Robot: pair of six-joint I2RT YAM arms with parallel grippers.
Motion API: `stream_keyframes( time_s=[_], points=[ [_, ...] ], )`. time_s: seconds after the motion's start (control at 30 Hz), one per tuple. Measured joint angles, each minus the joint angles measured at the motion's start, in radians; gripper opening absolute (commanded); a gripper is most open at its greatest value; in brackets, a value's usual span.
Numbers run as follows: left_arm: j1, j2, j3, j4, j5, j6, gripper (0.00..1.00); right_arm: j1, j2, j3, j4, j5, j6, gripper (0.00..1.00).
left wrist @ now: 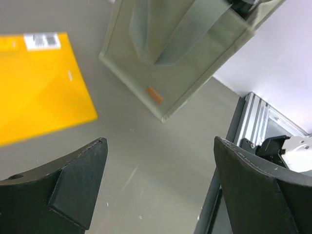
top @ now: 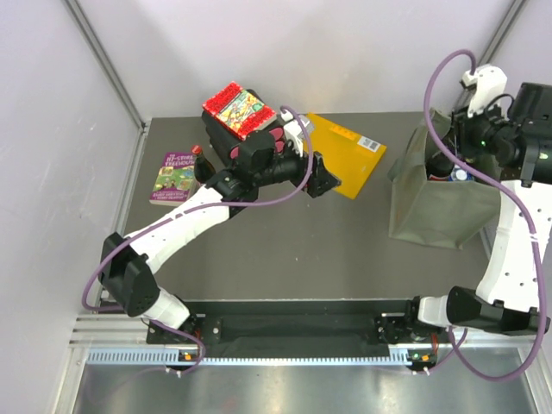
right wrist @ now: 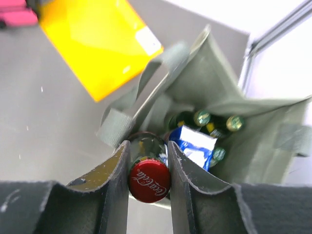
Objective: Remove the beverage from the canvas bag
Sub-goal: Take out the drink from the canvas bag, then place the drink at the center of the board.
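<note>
The olive-green canvas bag [top: 440, 203] stands at the right of the table, its mouth open. My right gripper [top: 455, 169] reaches into that mouth from above. In the right wrist view it [right wrist: 147, 148] is shut on the neck of the beverage [right wrist: 149, 180], a dark glass cola bottle with a red cap, which stands upright at the bag's [right wrist: 253, 146] near wall. My left gripper [top: 321, 177] hovers open over the table's middle, left of the bag. Its wrist view shows nothing between its fingers [left wrist: 160, 146], with the bag [left wrist: 180, 63] ahead.
A flat yellow-orange folder [top: 349, 155] lies between the arms. A purple book [top: 175, 175] sits at the far left, and a red-edged colourful pack [top: 239, 109] at the back, left of centre. In the bag are green-capped bottles [right wrist: 202, 117] and a blue-white packet [right wrist: 195, 144]. A metal frame rail [left wrist: 258, 122] borders the table.
</note>
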Motion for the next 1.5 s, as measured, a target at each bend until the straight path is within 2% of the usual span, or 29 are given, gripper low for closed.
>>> stream_keyframes(
  time_s=[0.23, 0.6, 0.77, 1.0, 1.5],
  points=[
    [-0.025, 0.0, 0.0, 0.092, 0.013, 0.042, 0.94, 0.0, 0.046, 0.178, 0.003, -0.016, 0.05, 0.0],
    [-0.061, 0.059, 0.048, 0.165, 0.015, 0.068, 0.94, 0.0, 0.104, 0.317, 0.039, -0.034, 0.112, 0.0],
    [-0.069, 0.07, 0.048, 0.202, 0.014, 0.097, 0.94, 0.0, 0.131, 0.415, 0.105, -0.055, 0.167, 0.0],
    [-0.07, 0.082, 0.048, 0.274, 0.006, 0.151, 0.94, 0.0, 0.13, 0.443, 0.243, -0.107, 0.234, 0.0],
    [-0.072, 0.087, 0.055, 0.324, 0.029, 0.267, 0.99, 0.0, 0.13, 0.442, 0.391, -0.279, 0.415, 0.0]
  ],
)
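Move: The right hand already holds the red-capped beverage by its neck, its body hanging into the canvas bag; the open left gripper it is bound for waits about 25 cm left and 6 back, some 8 lower. The bag's middle lies roughly 7 cm right of the right hand, 3 ahead, 24 below; the blue-white box inside is 6 right, 2 ahead, 20 below. From the left hand the beverage is some 26 cm right, 6 ahead, slightly below. Right hand lifts the held beverage some 20 cm from the bag, tilting up; open left hand rises rightward. ##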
